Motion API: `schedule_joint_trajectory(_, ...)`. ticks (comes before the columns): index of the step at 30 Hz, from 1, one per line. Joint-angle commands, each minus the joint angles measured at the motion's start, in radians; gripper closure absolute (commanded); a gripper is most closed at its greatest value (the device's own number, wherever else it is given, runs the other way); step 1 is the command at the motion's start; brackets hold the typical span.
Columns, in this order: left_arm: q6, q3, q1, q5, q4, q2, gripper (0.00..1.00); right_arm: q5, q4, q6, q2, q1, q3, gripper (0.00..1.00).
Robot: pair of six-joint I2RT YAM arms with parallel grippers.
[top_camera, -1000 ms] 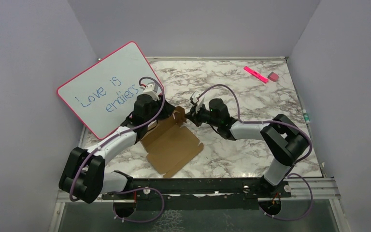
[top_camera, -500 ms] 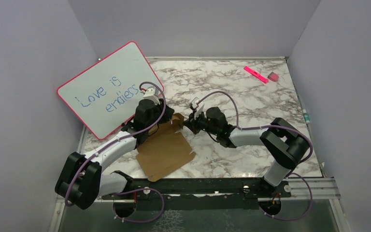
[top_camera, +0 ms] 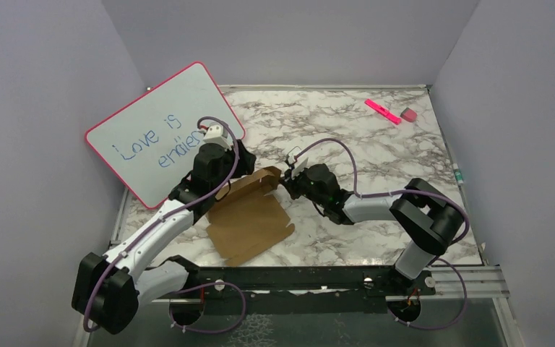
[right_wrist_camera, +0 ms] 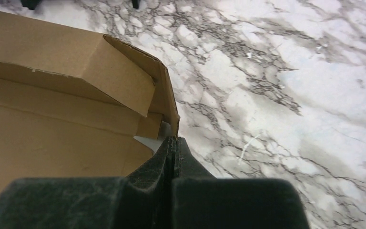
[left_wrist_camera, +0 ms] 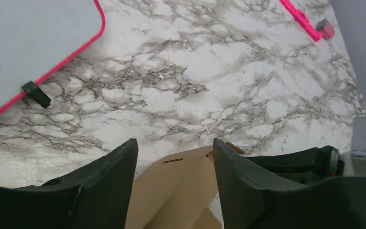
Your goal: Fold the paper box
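The paper box (top_camera: 249, 220) is a brown cardboard sheet lying mostly flat on the marble, with its far flap (top_camera: 254, 181) folded up. My left gripper (top_camera: 233, 165) hovers over the box's far left edge. In the left wrist view this gripper (left_wrist_camera: 175, 143) is open, and the box (left_wrist_camera: 181, 191) shows below the gap, untouched by either finger. My right gripper (top_camera: 287, 185) meets the flap's right corner. In the right wrist view its jaws (right_wrist_camera: 173, 139) are pressed together on the thin edge of the raised corner flap (right_wrist_camera: 164, 95).
A pink-framed whiteboard (top_camera: 155, 134) leans against the left wall just behind my left arm, and its edge (left_wrist_camera: 52, 71) also appears in the left wrist view. A pink marker (top_camera: 383, 110) and a small eraser (top_camera: 408, 114) lie at the far right.
My left gripper has opened and drawn back up and left off the cardboard. The box has slid left and turned, and my right gripper stayed at its corner.
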Motion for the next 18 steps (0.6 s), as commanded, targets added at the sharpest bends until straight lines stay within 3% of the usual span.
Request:
schedule_joint_trajectory(1,0.015,0.124,-0.002,-0.107,-0.22,-0.051,0.34,0.138,-0.044,-0.137,-0.035,0.005,0.012,0.99)
schedule_joint_trajectory(6,-0.015,0.171,0.01,-0.234,-0.403,-0.106,0.17,0.208,-0.058,-0.196,-0.033,0.002,0.015,0.99)
schedule_joint_trajectory(12,-0.07,0.11,0.051,-0.41,-0.498,-0.227,0.03,0.232,-0.057,-0.226,-0.032,-0.002,0.019,0.99)
schedule_joint_trajectory(18,-0.018,0.157,0.145,-0.321,-0.445,-0.205,0.01,0.193,-0.059,-0.237,-0.03,-0.002,0.017,0.99)
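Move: The left end of the paper box's raised wall lies about 9 cm left of the left hand, 5 cm back and 11 cm below. The flap at the wall's right end is some 9 cm to that hand's right, 1 cm back and 9 cm below; the flat panel's middle is 12 cm straight back, 16 cm below. For the right hand, that flap is already in its fingertips, with the panel's middle 11 cm back, 10 cm left and 8 cm below. Left rises and swings about 11 cm left, opening wide; right, still pinching, drags its flap 4 cm forward-right. ##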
